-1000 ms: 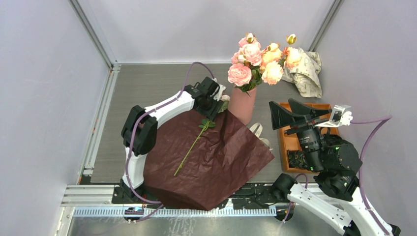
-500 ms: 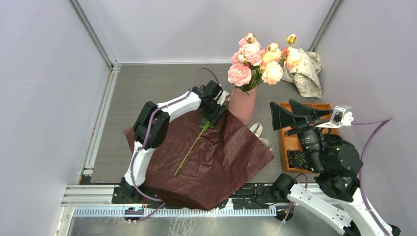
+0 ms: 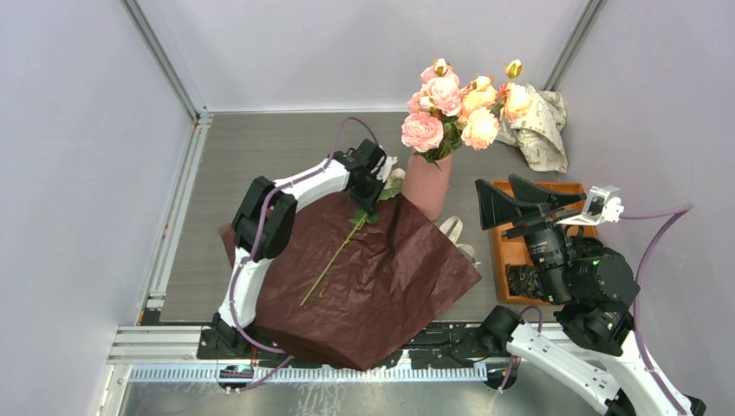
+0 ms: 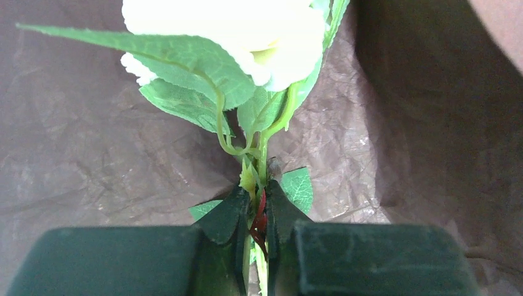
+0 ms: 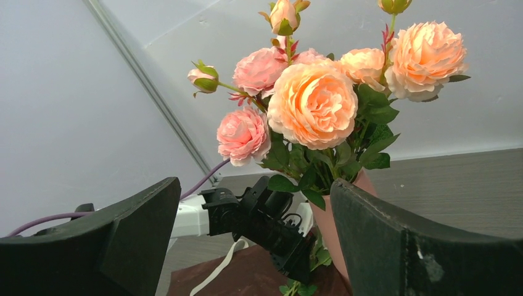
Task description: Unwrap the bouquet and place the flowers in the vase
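Note:
The bouquet's dark red paper [image 3: 381, 286] lies spread flat on the table. One flower lies on it, its thin green stem [image 3: 334, 256] running down-left and its pale bloom [image 4: 247, 24] by the vase. My left gripper [image 3: 368, 195] is shut on that stem [image 4: 262, 160] just below the leaves, the fingertips [image 4: 258, 196] pinching it. The salmon-pink vase [image 3: 426, 185] stands upright at the paper's far edge and holds several pink and peach flowers [image 3: 451, 104]. My right gripper [image 3: 520, 201] hangs open above the tray, with nothing between its fingers [image 5: 254, 185], facing the vase [image 5: 333, 222].
An orange compartment tray [image 3: 503, 260] sits right of the paper, under the right arm. Crumpled cream printed paper [image 3: 542, 126] lies in the far right corner. A cream ribbon [image 3: 455, 230] pokes out at the paper's right edge. Grey walls enclose the table.
My left gripper has shut on the flower stem near the bloom. The stem's lower end has shifted slightly left on the paper. The right arm has not moved.

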Controlling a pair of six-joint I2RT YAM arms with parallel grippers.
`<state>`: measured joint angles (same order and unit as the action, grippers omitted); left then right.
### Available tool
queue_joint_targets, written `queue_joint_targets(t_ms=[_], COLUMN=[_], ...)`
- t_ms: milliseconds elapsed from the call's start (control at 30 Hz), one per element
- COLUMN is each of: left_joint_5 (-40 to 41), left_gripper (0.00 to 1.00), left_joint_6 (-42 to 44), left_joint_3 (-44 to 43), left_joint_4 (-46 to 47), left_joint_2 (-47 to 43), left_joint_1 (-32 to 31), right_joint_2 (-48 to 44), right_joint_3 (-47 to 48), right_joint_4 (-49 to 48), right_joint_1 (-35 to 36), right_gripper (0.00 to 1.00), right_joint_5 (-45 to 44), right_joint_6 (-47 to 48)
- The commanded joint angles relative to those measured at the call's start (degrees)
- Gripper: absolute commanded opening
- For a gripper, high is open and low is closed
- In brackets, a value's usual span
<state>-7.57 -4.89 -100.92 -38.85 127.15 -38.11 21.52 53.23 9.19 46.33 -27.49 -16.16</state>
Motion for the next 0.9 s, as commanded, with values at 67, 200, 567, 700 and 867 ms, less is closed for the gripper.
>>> queue_joint_targets(t_ms=[67, 200, 567, 700, 867], left_joint_5=[4.4, 8.6, 10.2, 1.3, -8.5], left_gripper=[0.07, 0.06, 0.08, 0.12, 0.13], left_joint_6=[-2.0, -2.5, -5.8, -8.1, -14.2], left_joint_3=[3.0, 4.1, 6.9, 4.9, 2.4], left_joint_4=[2.5, 1.4, 7.5, 19.8, 35.7], left_joint_2=[-10.0, -17.4, -43.3, -52.7, -58.1], left_joint_1=[1.3, 1.6, 2.8, 2.9, 2.9], right_joint_2=[1.2, 1.8, 3.3, 3.8, 3.9], right_joint_3=[0.6, 0.6, 1.4, 2.1, 2.2], right_joint_4=[-1.2, -1.6, -1.5, -1.4, -1.4], right_joint_1=[0.1, 0.1, 0.1, 0.1, 0.1], right_gripper=[0.96, 0.96, 0.96, 0.96, 0.96], right_joint_5=[0.7, 1.0, 1.7, 2.0, 2.2], right_joint_6=[-1.4, -2.2, -2.9, -3.2, -3.9])
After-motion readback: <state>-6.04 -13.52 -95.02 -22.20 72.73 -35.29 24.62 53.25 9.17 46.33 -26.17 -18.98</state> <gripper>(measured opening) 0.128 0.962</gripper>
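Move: The vase, already holding the other flowers, stands about 13 cm to the right of the left hand and some 2 cm farther out, its middle about 10 cm higher. The last rose's white head lies about 8 cm ahead of that hand and 5 cm to its right. The white ribbon is some 20 cm right and 7 cm back. From the right hand the vase is about 23 cm ahead, 9 cm left and 31 cm below. Up and fast, after first drifting a few centimetres left, the left hand carries the rose it still pinches by the stem some 45 cm clear of the wrapping paper, ending a little left and back and away from the vase. The wrist swings about 65 degrees, so the down-pointing fingers come level, aimed forward and right. The open right hand creeps about 2 cm left and forward. ##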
